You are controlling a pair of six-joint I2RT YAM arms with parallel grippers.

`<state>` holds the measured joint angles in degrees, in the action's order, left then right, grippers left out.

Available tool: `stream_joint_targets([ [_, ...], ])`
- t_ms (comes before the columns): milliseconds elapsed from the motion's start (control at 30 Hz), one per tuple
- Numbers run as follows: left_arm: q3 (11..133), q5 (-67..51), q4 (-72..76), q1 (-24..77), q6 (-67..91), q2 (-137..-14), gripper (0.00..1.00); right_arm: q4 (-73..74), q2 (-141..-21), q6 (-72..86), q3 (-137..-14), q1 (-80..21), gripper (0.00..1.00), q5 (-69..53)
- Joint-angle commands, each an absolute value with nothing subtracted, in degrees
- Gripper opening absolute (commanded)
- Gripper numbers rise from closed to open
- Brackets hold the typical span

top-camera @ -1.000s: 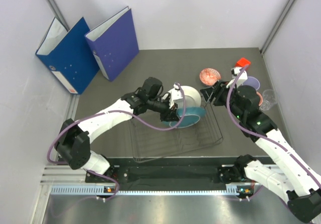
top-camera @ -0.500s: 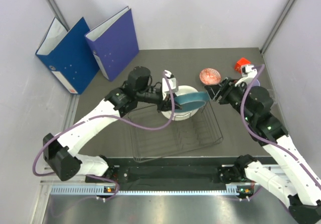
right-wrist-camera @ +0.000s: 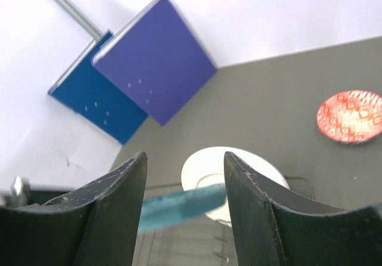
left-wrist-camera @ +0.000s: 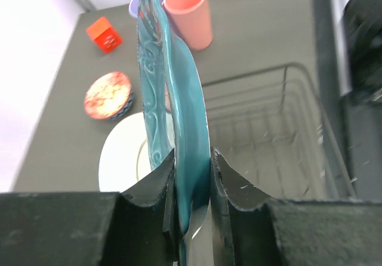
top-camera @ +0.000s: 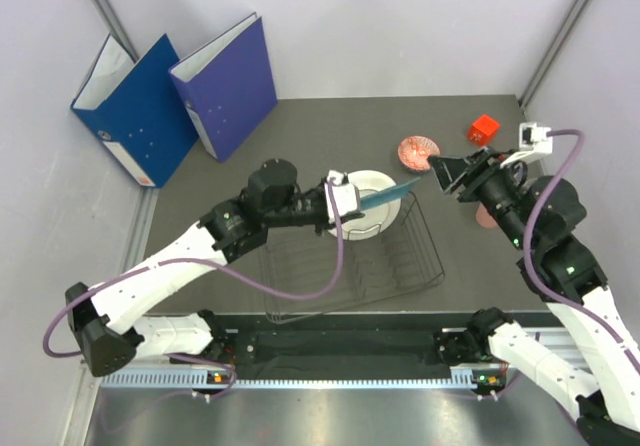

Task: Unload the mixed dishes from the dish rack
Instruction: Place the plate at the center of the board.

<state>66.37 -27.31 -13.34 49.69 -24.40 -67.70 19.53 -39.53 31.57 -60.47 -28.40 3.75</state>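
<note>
My left gripper (top-camera: 347, 200) (left-wrist-camera: 192, 158) is shut on the rim of the teal plate (top-camera: 388, 194) (left-wrist-camera: 179, 87), which it holds edge-on above the far side of the dark wire dish rack (top-camera: 350, 276) (left-wrist-camera: 286, 117). A white plate (top-camera: 365, 211) (right-wrist-camera: 233, 170) leans in the rack at its far edge, under the teal one. The small red-patterned bowl (top-camera: 419, 151) (right-wrist-camera: 349, 116) sits on the table behind. My right gripper (top-camera: 450, 173) (right-wrist-camera: 184, 158) hangs open and empty to the right, raised, facing the teal plate (right-wrist-camera: 179, 206). A salmon-pink cup (left-wrist-camera: 190, 12) and a lavender cup (left-wrist-camera: 136, 3) stand further off.
Two blue binders (top-camera: 135, 106) (top-camera: 228, 84) lean against the back-left wall. A small red block (top-camera: 485, 128) sits at the back right near the bowl. The rack's near edge lies close to the arm bases.
My left arm has lifted the teal plate out of the rack and turned it edge-on above the far side. My right arm has drawn back and up to the right.
</note>
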Motion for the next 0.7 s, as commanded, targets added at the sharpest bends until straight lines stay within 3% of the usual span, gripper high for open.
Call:
stream_joint_targets([
  [0,63.6,-12.0,1.5,54.9,-36.5,-61.3,0.0,21.9,-40.6,31.3,-67.5,-29.0,0.54,8.6],
  [367,50.6,14.9,15.4,70.3,-65.6,-59.1,0.0,34.2,-50.7,32.3,-76.7,-29.0,0.54,8.4],
  [667,42.5,23.9,28.6,73.3,-79.4,-61.3,0.0,43.5,-57.3,26.7,-77.1,-29.0,0.58,3.6],
])
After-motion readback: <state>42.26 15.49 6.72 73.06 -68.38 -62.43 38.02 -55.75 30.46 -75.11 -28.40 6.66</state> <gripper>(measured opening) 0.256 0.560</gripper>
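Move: The teal plate is already pinched in the left fingers, its middle about 10 cm to the right hand's left, 4 cm ahead and 14 cm below. The open table taken as the board's centre lies some 35 cm straight ahead of the left hand and 31 cm below. The rack's middle is 5 cm ahead, 27 cm below; the white plate in it 14 cm ahead, 5 cm right, 20 cm below; the bowl 37 cm ahead, 20 cm right, 29 cm below. The teal plate, still pinched by its rim, is lowered about 6 cm over the rack and slightly back as the left wrist rolls some 50 degrees, swinging the plate's lower edge forward and up; the fingers keep their hold. The empty right hand rises a little, then sinks and goes forward to the plate's right, fingers tipping down and staying open. ##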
